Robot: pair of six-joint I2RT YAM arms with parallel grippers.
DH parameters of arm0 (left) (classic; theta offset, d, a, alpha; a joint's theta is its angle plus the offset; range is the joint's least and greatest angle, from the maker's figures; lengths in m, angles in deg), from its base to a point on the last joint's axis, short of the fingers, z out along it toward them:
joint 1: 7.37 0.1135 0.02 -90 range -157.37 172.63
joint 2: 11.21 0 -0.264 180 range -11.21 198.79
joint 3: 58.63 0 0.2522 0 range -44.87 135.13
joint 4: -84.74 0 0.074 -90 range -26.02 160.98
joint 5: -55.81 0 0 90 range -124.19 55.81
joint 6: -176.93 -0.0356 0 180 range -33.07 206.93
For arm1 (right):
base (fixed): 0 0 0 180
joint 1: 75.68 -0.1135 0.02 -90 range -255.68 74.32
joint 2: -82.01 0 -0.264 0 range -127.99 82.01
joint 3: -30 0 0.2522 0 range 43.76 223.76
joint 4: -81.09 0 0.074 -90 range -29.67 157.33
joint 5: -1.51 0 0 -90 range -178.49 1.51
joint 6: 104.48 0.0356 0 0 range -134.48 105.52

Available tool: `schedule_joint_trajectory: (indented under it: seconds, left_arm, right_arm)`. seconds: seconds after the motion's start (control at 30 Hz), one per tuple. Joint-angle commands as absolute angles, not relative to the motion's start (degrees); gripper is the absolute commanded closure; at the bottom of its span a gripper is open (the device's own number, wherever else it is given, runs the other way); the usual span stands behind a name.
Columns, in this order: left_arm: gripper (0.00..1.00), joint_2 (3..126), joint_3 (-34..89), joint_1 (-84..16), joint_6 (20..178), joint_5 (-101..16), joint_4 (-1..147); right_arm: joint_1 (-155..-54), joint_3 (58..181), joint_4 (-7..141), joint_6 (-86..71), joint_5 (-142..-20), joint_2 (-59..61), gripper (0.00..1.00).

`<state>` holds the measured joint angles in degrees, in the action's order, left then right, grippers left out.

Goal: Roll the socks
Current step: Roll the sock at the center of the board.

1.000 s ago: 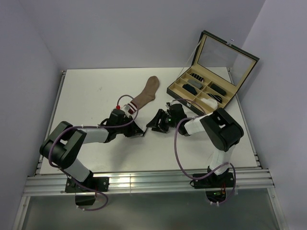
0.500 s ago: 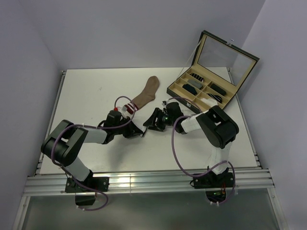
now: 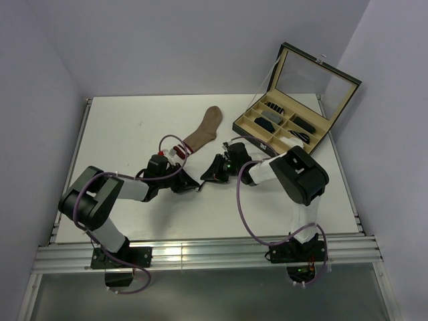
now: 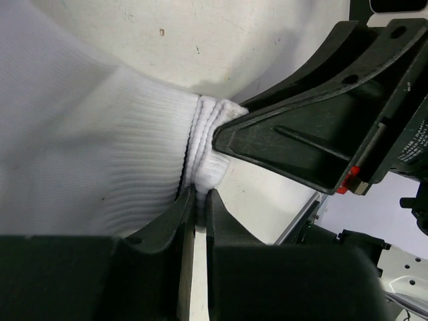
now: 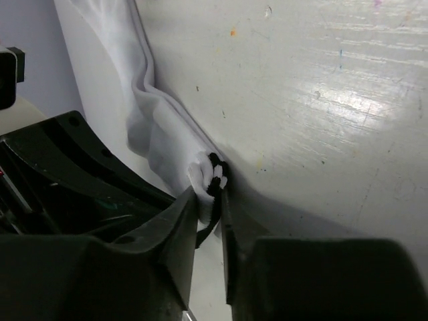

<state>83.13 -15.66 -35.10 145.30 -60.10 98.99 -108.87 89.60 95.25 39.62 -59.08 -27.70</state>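
Observation:
The white sock (image 4: 100,147) lies on the table between the two arms, and my left gripper (image 4: 199,194) is shut on a bunched fold of it. My right gripper (image 5: 208,194) is shut on the same sock's (image 5: 157,127) dark-striped cuff edge. Seen from above, the left gripper (image 3: 190,182) and right gripper (image 3: 212,175) nearly touch at the table's middle, and they hide most of the white sock. The tan-brown sock (image 3: 204,130) lies flat behind them, its red-and-white cuff (image 3: 177,152) close to the left wrist.
An open compartment box (image 3: 284,127) with small dark sock rolls stands at the back right, its mirrored lid (image 3: 311,73) upright. In the left wrist view the right gripper's black finger (image 4: 307,140) fills the right side. Walls enclose the table on three sides.
My right gripper slid left toward the left gripper and closed on the white sock's cuff. The left gripper kept its hold and barely moved.

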Motion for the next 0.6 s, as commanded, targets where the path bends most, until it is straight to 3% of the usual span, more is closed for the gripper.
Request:
schedule_joint_trajectory:
  seconds: [0.0,0.03,0.13,0.2,0.37,0.57]
  left_arm:
    - [0.92,84.3,-16.8,-35.0,145.8,-61.4,99.8]
    - [0.92,84.4,-16.8,-35.0,145.7,-61.5,99.9]
    - [0.9,84.4,-16.7,-35.0,145.3,-61.5,99.5]
    - [0.87,84.2,-16.2,-35.0,144.8,-61.3,98.3]
    - [0.65,81.0,-14.7,-35.1,141.5,-58.5,91.5]
    - [0.42,72.2,-9.5,-39.1,135.1,-44.9,79.4]
  right_arm:
    - [-109.8,91.0,91.8,38.2,-59.9,-28.6,0.78]
    - [-109.8,91.1,91.0,38.0,-60.0,-28.5,0.87]
    - [-109.9,91.7,88.0,36.8,-61.3,-27.3,1.0]
    - [-109.9,92.5,85.9,35.7,-62.9,-26.2,1.0]
    - [-110.2,95.6,76.7,33.2,-66.6,-24.3,1.0]
    - [-110.7,97.8,70.1,32.7,-69.9,-23.5,1.0]
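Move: Both hands are low at the white sock's rolled cuff, the left already pinching its near right end. The cuff's middle lies about 2 cm ahead and 1 cm right of the left hand; it lies some 2 cm back and 1 cm left of the right hand, whose part-closed fingers straddle its forward end. From the left hand, the sock's foot stretches about 6 cm ahead and 8 cm left. The brown sock's middle is roughly 17 cm straight ahead of the right hand. Closing in place, the right fingers pinch the forward end of the rolled cuff, and that hand then stays put, its fingers tipping about 10 degrees steeper. Once that grip is shut, the left hand opens to about half, lets go of its end and lifts off, some 1 cm up and 1 cm to its left, its fingers tipping slightly steeper. ##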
